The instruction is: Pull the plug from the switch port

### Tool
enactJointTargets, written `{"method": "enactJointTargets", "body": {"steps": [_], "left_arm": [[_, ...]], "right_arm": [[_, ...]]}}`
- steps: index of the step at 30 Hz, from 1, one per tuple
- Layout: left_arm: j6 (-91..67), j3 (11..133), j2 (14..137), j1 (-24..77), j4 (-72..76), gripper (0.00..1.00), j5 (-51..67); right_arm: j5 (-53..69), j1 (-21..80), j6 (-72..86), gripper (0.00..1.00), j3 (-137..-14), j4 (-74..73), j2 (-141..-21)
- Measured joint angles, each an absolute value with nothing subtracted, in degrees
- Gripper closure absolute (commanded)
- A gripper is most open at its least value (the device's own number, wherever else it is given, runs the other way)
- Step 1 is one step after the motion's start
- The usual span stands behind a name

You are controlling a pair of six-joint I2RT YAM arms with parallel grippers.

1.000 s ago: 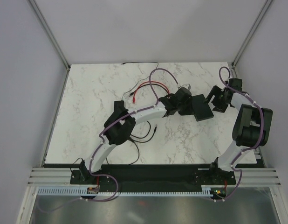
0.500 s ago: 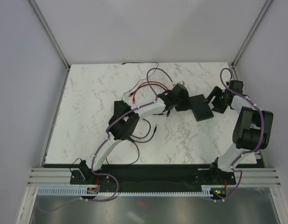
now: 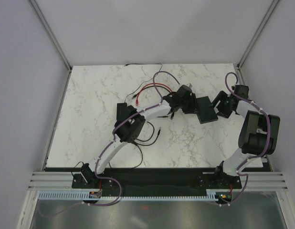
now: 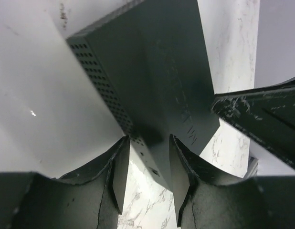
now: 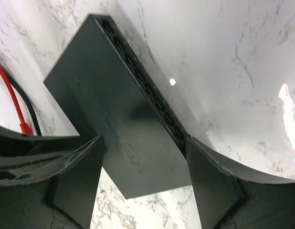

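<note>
The flat black switch box (image 3: 206, 109) lies right of the table's middle, between my two grippers. Its row of switch ports (image 5: 142, 81) runs along the long edge in the right wrist view, and no plug shows in any socket; the plug is out of view. My left gripper (image 3: 193, 104) is at the box's left end. In its wrist view the jaws (image 4: 150, 164) stand open around a corner of the box (image 4: 162, 71), with a gap beside the perforated side. My right gripper (image 3: 218, 106) is at the box's right edge. One finger sits at that edge, the other outside it to the right, and contact is unclear.
A red cable (image 3: 148, 88) and thin black cables (image 3: 146, 138) lie loose on the marble table (image 3: 100, 105) left of the box. The red and black cables (image 5: 16, 102) also show beyond the box in the right wrist view. The frame walls stand at the table's back and sides.
The left jaws have opened from nearly closed. The box and left wrist shifted slightly toward the back. The right fingers have narrowed a little.
</note>
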State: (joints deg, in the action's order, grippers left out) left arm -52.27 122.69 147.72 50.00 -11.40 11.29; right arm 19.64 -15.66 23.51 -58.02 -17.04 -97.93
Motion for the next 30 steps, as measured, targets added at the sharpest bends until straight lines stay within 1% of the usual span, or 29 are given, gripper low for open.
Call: {"method": "enactJointTargets", "body": {"steps": [10, 16, 19, 21, 25, 30], "left_arm": [[-52.27, 123.83, 149.47, 48.62, -10.20, 0.54, 17.30], [-52.77, 124.75, 150.43, 47.90, -9.65, 0.55, 20.23], [-53.32, 125.16, 151.02, 47.97, -9.17, 0.55, 21.67], [-53.58, 125.67, 151.52, 48.01, -8.80, 0.55, 22.61], [-53.78, 126.72, 152.29, 47.99, -8.40, 0.55, 23.16], [-53.78, 126.85, 152.29, 47.66, -8.23, 0.55, 23.14]], "right_arm": [[19.84, -16.01, 26.39, 0.32, -48.10, -12.82, -90.87], [21.85, -15.90, 28.73, 0.35, -38.72, -10.13, -83.40], [22.22, -15.90, 29.39, 0.38, -35.48, -9.58, -80.27], [22.22, -15.92, 29.80, 0.42, -33.67, -8.84, -78.67], [23.03, -15.99, 31.18, 0.45, -30.92, -6.33, -77.23], [25.19, -16.05, 33.39, 0.46, -28.88, -2.61, -77.17]]}}
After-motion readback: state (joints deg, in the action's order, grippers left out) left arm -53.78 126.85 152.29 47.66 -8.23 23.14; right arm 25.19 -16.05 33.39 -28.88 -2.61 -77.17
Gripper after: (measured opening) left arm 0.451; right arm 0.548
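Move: The switch lies between my hands, its row of ports facing right. Its middle is about 4 cm to my right hand's left and 2 cm ahead, roughly 2 cm lower; my open right fingers straddle the port edge near the back corner. From my left hand, at the perforated long side, the middle is some 5 cm right and level. A loose black plug lies about 12 cm left of my left hand and 3 cm back; the red cable's bend is roughly 20 cm left, 11 cm ahead. I swing the switch around with my right hand: it draws back about 9 cm, drifting some 4 cm left and sinking slightly, one finger at the port edge near its back corner, the other over the lid, while the fingers close partway. My left hand stays at the perforated side as the pivot, fingers held half open, turning only about 10 degrees, mainly clockwise with its left side dipping. ##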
